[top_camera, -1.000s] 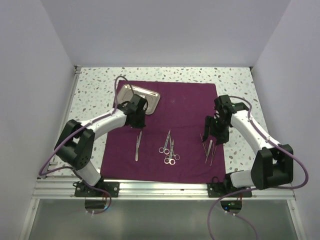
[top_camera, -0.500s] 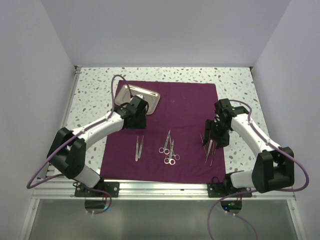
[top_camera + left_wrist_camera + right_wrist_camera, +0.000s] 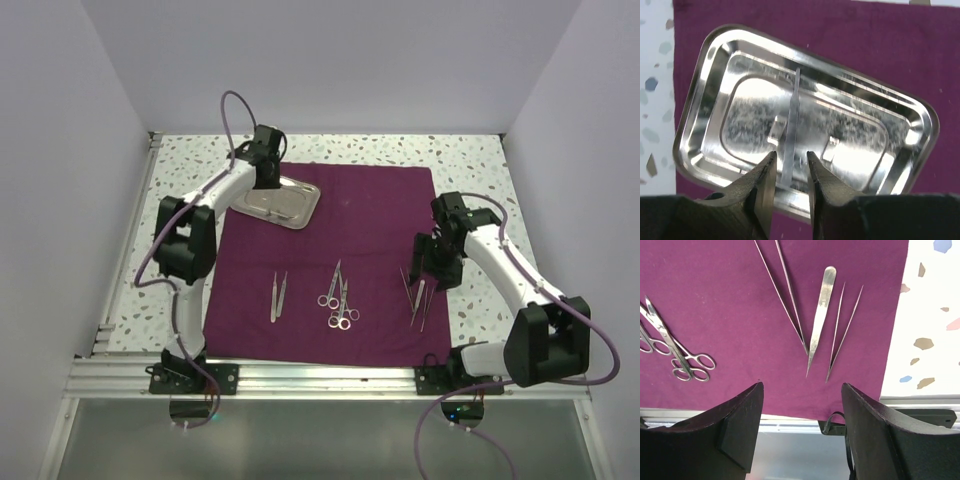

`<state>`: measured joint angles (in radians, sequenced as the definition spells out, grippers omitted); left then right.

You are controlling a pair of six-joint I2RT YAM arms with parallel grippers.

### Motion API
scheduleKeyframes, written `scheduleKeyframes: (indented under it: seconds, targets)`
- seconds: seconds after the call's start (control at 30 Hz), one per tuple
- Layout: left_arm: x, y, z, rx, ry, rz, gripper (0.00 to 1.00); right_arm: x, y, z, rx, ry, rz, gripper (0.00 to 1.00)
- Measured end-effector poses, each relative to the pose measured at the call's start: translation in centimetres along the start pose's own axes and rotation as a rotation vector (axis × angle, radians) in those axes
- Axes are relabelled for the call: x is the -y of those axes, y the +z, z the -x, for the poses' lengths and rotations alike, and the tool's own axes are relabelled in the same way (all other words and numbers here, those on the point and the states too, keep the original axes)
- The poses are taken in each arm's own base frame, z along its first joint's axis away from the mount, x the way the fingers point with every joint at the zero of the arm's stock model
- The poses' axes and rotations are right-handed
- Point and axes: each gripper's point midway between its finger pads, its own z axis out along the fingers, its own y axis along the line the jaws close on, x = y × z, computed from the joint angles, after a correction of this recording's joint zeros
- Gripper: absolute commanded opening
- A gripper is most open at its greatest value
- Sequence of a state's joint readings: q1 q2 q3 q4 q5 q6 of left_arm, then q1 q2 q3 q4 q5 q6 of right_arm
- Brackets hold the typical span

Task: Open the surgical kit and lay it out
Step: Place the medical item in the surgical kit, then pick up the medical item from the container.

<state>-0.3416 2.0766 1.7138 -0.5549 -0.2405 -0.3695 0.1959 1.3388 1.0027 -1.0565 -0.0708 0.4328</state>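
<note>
The magenta cloth wrap (image 3: 370, 215) lies spread flat on the table. The steel tray (image 3: 300, 208) sits on its back left corner. My left gripper (image 3: 271, 184) hangs over the tray's near rim (image 3: 805, 202), jaws narrowly open (image 3: 791, 154), gripping nothing. A thin bright strip (image 3: 794, 115) runs along the tray floor; I cannot tell if it is a tool or a reflection. Tweezers (image 3: 277, 297) and scissors (image 3: 338, 297) lie mid-cloth. More tweezers (image 3: 820, 315) lie at the right, ahead of my wide-open right gripper (image 3: 802, 386), which hovers over the cloth (image 3: 715, 290).
Speckled tabletop (image 3: 480, 160) borders the cloth on the left, back and right. White walls close in three sides. A metal rail (image 3: 320, 378) with both arm bases runs along the near edge, just past the cloth's front hem (image 3: 790, 410).
My left arm swung from the cloth's left middle back to the tray, and its jaws went from shut to parted. The left tweezers stay lying on the cloth. The right arm barely moved.
</note>
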Motion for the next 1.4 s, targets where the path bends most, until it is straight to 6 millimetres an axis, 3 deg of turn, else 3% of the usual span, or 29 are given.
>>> scheduleKeyframes:
  seconds: [0.2, 0.4, 0.63, 0.93, 1.4]
  targets:
    - [1.1, 6.8, 1.6, -0.012, 0.035, -0.004, 0.34, 0.0, -0.3, 0.9, 0.012, 0.0, -0.019, 0.68]
    - [1.4, 10.2, 3.2, 0.005, 0.026, -0.029, 0.37, 0.2, -0.2, 1.0, -0.003, 0.003, -0.041, 0.67]
    - [0.6, 10.6, 4.5, 0.029, 0.018, -0.03, 0.37, 0.7, 0.3, 0.9, -0.025, 0.005, -0.071, 0.68]
    - [0.7, 11.0, 2.8, 0.002, 0.042, -0.053, 0.3, 0.8, 0.8, 1.1, -0.047, 0.01, -0.083, 0.68]
    - [0.5, 10.9, 2.3, -0.006, 0.046, -0.047, 0.09, 0.9, 1.0, 1.2, -0.053, 0.012, -0.086, 0.68]
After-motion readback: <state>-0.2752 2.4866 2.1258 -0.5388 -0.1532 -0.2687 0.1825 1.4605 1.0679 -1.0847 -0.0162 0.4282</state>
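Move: The last thin steel medical item lies in the tray, pointing away from the base; its middle is about 4 cm ahead of the left hand, 1 cm to its left and 8 cm below. The tray's middle is also some 4 cm ahead, 1 cm to the right, its far wall about 11 cm ahead. The nearer of two laid-out instruments lies roughly 25 cm back and 4 cm right. From the right hand the item is about 33 cm ahead and 41 cm left. With its fingers already part-open and pointing forward and down, the left hand reaches about 10 cm forward while sinking some 6 cm into the tray, passing over the item's middle towards its far end just inside the far wall. There it eases back about 1 cm and down another, then stays almost in place while the fingers close from about a third open to nearly shut around the item's far end, the wrist hardly turning. ##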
